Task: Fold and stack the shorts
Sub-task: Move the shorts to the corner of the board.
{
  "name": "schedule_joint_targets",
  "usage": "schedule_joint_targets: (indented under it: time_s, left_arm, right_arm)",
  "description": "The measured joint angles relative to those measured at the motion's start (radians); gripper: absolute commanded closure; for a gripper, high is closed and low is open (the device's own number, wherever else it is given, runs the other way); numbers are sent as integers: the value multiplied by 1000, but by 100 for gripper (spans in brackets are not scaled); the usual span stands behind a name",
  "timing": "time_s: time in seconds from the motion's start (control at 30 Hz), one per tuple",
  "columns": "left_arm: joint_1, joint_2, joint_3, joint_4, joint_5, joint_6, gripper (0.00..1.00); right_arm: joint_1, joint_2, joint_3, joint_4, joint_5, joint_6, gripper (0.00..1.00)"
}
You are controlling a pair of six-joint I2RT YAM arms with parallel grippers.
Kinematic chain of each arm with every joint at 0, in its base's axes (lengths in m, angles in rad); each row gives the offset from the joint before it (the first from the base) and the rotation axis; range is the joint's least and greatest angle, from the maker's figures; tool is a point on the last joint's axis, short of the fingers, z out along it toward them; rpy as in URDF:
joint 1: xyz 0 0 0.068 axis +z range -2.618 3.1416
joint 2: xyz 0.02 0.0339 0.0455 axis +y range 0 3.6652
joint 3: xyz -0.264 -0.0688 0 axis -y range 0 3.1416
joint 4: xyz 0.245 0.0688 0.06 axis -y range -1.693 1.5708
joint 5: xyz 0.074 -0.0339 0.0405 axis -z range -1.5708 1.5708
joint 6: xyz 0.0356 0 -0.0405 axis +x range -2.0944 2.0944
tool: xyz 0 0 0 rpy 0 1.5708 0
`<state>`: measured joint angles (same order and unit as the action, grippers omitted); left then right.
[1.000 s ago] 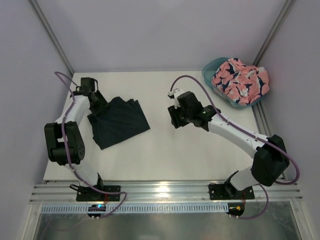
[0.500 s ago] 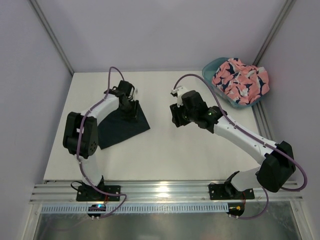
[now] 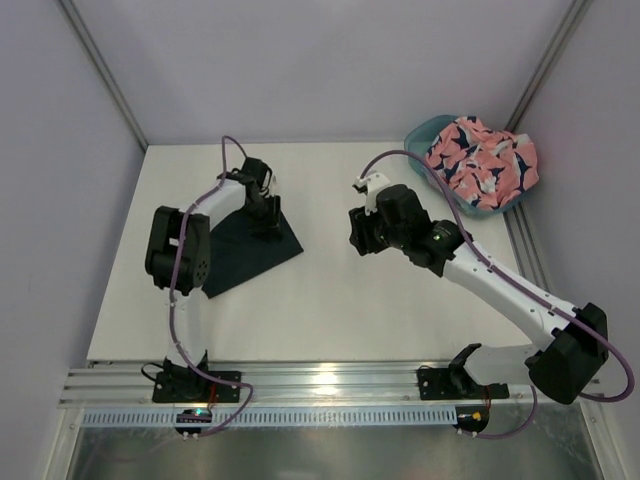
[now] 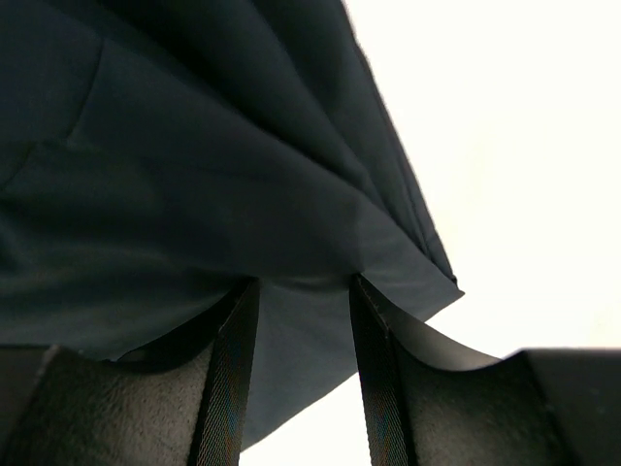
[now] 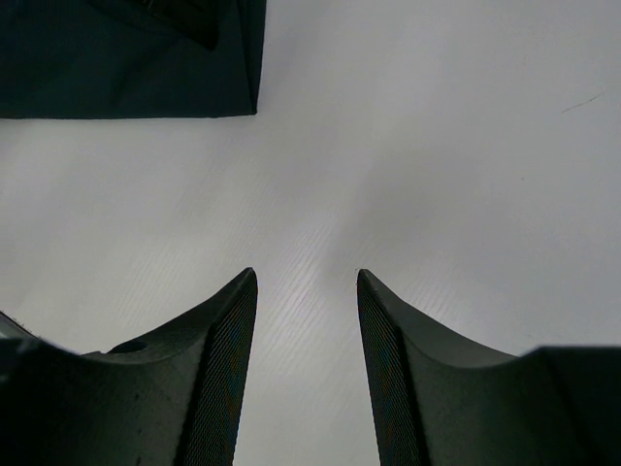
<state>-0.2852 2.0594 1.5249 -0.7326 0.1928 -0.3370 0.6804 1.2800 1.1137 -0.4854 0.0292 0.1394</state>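
The dark navy shorts (image 3: 235,255) lie folded flat on the left half of the table, also seen in the left wrist view (image 4: 194,175) and at the top left of the right wrist view (image 5: 126,58). My left gripper (image 3: 266,214) sits low on their far right corner. Its jaws stand apart, open (image 4: 299,282), with the fabric lying under the fingertips. The salmon pink printed shorts (image 3: 480,160) are heaped in the teal tub (image 3: 421,134) at the back right. My right gripper (image 3: 364,236) hovers over bare table mid-scene, open and empty (image 5: 304,274).
The white table (image 3: 330,310) ends in a metal rail along the near edge (image 3: 330,385). Slanted frame posts rise at the back left (image 3: 100,70) and back right (image 3: 545,70). The tub stands against the right edge.
My left gripper swung from the shorts' far left corner over to their right side, and the dark shorts now lie narrower, folded over. My right arm drifted slightly to the right.
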Motion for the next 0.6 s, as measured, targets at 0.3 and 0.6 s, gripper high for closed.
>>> schedule_joint_targets:
  time_s: [0.3,0.6]
  left_arm:
    - [56,192,265,56,102,-90,56]
    - [203,254,341,141,140,-182,56]
  right_arm:
    - [0,-68,-1,6,50,9,50]
    - [0,-71,-1,1,92,10,50]
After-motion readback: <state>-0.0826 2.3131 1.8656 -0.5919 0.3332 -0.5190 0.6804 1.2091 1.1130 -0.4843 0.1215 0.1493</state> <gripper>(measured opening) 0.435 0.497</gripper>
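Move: The left fingertips are already down on the dark folded shorts, whose middle lies about 6 cm to their left, 4 cm back and just below the tips. The shorts' right-hand corner sticks out some 8 cm to the right and 5 cm back. The board's far-left corner is roughly 27 cm ahead and 35 cm to the left. From the idle right gripper the shorts' middle is about 27 cm left, 6 cm ahead and 18 cm down. Keep the left fingertips, half open, on the shorts and drag the cloth across the board about 13 cm forward, edging slightly right at first, then curving some 5 cm left towards the far-left corner. Turn the wrist counter-clockwise nearly 20 degrees on the way and let its left side dip. Ease the empty right gripper up a little and to the right. ##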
